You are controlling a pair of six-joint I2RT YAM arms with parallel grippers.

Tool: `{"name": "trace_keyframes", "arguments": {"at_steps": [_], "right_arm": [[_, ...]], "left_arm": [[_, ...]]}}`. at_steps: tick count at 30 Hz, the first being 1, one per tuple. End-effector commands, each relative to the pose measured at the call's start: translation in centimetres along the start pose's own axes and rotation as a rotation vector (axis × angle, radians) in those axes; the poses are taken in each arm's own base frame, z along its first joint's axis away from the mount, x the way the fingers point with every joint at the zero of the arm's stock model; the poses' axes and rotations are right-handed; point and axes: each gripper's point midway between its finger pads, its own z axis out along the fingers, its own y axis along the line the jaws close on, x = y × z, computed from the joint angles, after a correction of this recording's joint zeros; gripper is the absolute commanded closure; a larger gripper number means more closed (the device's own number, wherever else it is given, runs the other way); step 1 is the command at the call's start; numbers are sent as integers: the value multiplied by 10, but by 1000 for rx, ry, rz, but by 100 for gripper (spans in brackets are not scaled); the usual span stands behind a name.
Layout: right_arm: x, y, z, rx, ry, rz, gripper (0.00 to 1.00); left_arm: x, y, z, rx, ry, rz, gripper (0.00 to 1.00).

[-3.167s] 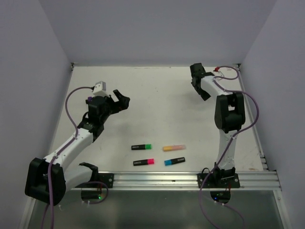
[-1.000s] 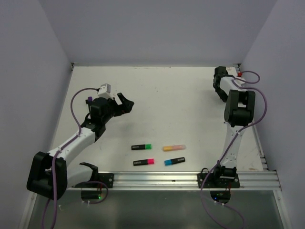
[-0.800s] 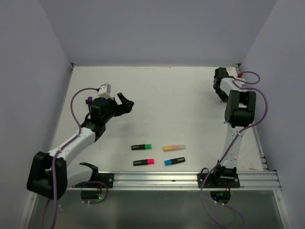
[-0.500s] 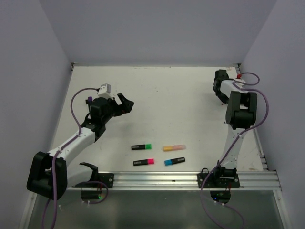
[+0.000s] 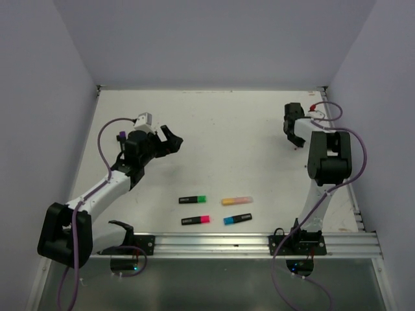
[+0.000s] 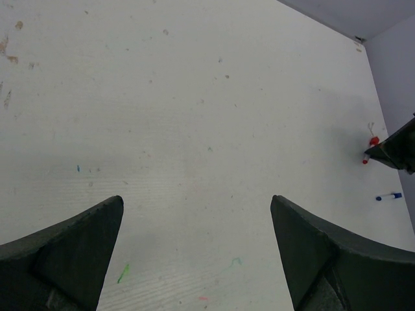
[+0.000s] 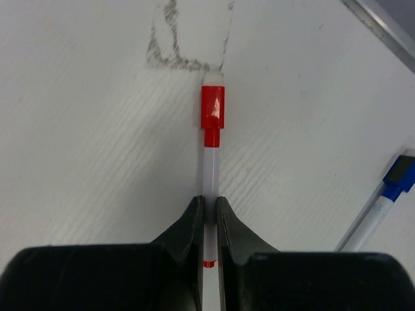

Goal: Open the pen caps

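My right gripper (image 7: 209,204) is shut on the barrel of a thin white pen (image 7: 209,170). The pen's small red cap (image 7: 213,109) sticks out ahead of the fingertips. In the top view this gripper (image 5: 294,138) hangs over the far right of the table. My left gripper (image 5: 170,141) is open at the left with nothing between its fingers (image 6: 78,249). Near the front edge lie four highlighters. Their caps are green (image 5: 201,199), pink (image 5: 205,219) and blue (image 5: 229,220), and one highlighter is peach-orange (image 5: 237,201).
A second thin white pen with a blue cap (image 7: 397,178) lies just right of the held pen; the left wrist view shows it too (image 6: 389,196). Walls close the table at the back and sides. A metal rail (image 5: 214,244) runs along the near edge.
The right arm swung rightward and toward the front, and its jaws closed on the red-capped pen. The left arm has moved slightly.
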Motion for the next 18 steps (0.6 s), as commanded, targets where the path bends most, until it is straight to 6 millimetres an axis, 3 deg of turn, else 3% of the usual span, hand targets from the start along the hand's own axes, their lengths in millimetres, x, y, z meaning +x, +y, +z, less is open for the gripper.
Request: {"name": "trace_keyframes", "arguments": {"at_steps": [1,9,14,16,18], "right_arm": [[-17,25,-42,-163,-89,-27,100],[7,54,-101,-381,-125,-217,100],[23,70,-161,-615,-136,-304,100],[37,85,-188,-786,-95,-331,100],[55,87,-215,-942,-57,-381,100]], "left_arm": [[-11,-14,4,30,7,37,0],[-8,-34,6,117,76,47,0],[4,-57,15,250,161,38,2],[8,-63,25,282,198,35,4],[13,-73,26,345,239,23,4]]}}
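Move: The red pen is already pinched in the right fingers, low over the table, its middle about 2 cm right and 1 cm ahead of them. It is being taken towards the left gripper, some 52 cm left, 9 cm back and 13 cm higher; the blue pen lies about 9 cm back and 3 cm right of the right hand, 2 cm lower. From the left hand, the red pen is roughly 54 cm right, 10 cm ahead and 13 cm down. Keeping its pinch on the white barrel near the end away from the red cap, the right hand sweeps about 17 cm left towards the left gripper while climbing some 7 cm, lifting the red pen clear of the table and turning roughly 40 degrees counter-clockwise. The open left hand holds nearly still at first, then starts to meet it, moving about 5 cm right and turning some 15 degrees clockwise with its fingers staying wide. ##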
